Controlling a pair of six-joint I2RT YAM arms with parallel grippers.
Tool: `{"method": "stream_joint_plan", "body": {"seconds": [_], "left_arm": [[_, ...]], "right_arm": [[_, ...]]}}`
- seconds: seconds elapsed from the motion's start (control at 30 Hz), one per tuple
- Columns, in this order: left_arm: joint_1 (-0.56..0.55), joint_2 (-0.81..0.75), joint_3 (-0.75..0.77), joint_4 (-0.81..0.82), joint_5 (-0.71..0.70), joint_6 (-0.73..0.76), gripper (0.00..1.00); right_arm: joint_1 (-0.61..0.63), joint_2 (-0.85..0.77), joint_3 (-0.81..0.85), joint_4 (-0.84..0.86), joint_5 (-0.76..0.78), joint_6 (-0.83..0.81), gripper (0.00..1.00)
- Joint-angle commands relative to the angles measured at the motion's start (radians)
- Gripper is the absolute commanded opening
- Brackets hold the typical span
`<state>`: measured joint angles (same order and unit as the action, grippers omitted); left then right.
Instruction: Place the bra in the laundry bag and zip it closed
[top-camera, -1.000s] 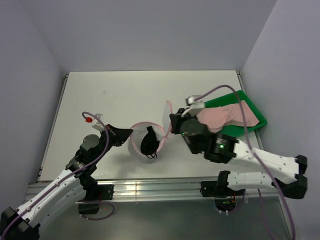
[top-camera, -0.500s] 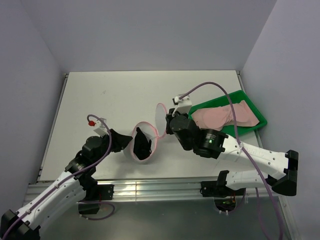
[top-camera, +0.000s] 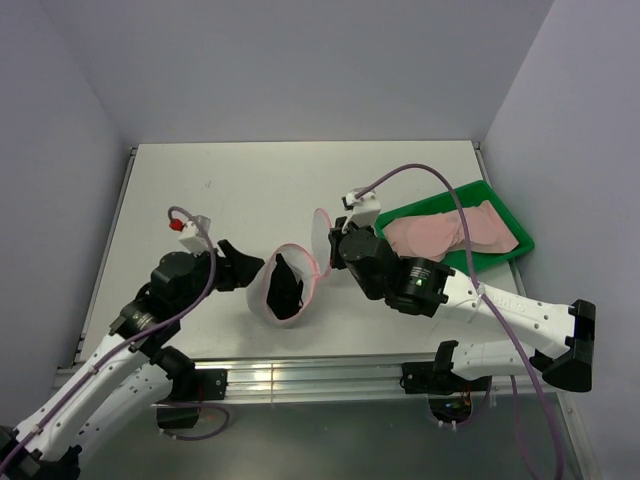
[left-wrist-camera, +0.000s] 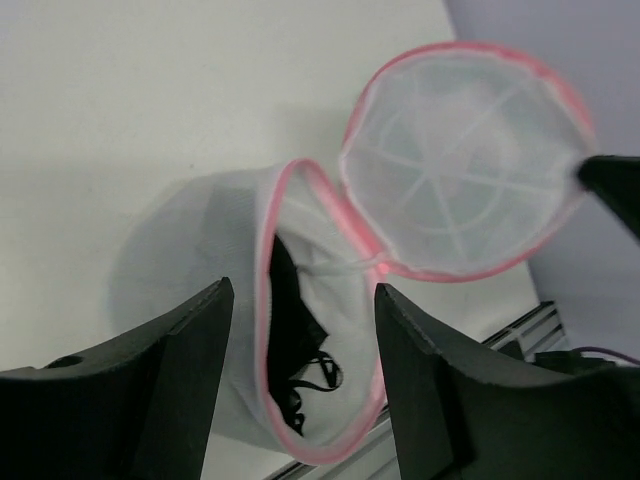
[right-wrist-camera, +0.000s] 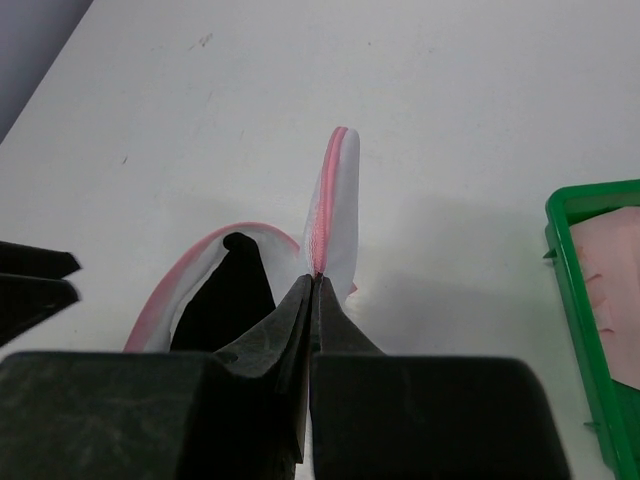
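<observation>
The laundry bag (top-camera: 262, 297) lies on its side on the table, its pink rim open, with a black strappy garment (top-camera: 283, 288) inside. Its round lid (top-camera: 322, 235) stands upright. My right gripper (top-camera: 335, 250) is shut on the lid's pink zipper rim (right-wrist-camera: 322, 215). My left gripper (top-camera: 243, 270) is open just left of the bag, its fingers (left-wrist-camera: 190, 380) apart on either side of the bag's mouth (left-wrist-camera: 200, 250), touching nothing. The pale pink bra (top-camera: 450, 232) lies spread in the green tray (top-camera: 510, 215), away from both grippers.
The green tray stands at the right edge of the white table, next to the right wall. The right arm stretches from the near right across to the bag. The table's near edge and a metal rail run just below the bag.
My right gripper moved left with the lid, uncovering the bra in the tray. The bag tipped and shifted slightly left. My left gripper stays open beside it.
</observation>
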<state>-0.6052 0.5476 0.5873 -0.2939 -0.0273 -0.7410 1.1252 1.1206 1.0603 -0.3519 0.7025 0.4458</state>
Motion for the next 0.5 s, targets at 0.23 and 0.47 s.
{"method": "stream_joint_plan", "body": {"seconds": [0.23,0.47], "left_arm": [[0.004,0.179,-0.080,0.094,0.141,0.003,0.49],[0.002,0.216,-0.095,0.158,0.166,-0.015,0.00]], "right_arm": [[-0.047,-0.001,0.032,0.082,-0.044,-0.036,0.00],[-0.073,-0.007,-0.008,0.119,-0.084,-0.032,0.00]]}}
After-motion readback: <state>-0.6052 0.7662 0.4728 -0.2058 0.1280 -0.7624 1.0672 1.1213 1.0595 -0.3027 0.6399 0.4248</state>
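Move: The pink rim at the left edge of the laundry bag's mouth lies about 9 cm below the left hand, some 3 cm to its right and 1 cm back. The bra, down in the bag, is roughly 7 cm right, 1 cm back and 12 cm below; the lid stands about 5 cm ahead and 13 cm right, near hand height. From the right hand the rim is some 14 cm left, 3 cm back and 13 cm below. Lower the open left gripper about 9 cm onto the near-left rim of the bag, easing some 3 cm to the right on the way and tipping the fingers roughly 15 degrees further down. Close the fingers as they sink so that they pinch the pink rim. Keep the right gripper shut on the raised lid, letting it creep about 1 cm forward. ##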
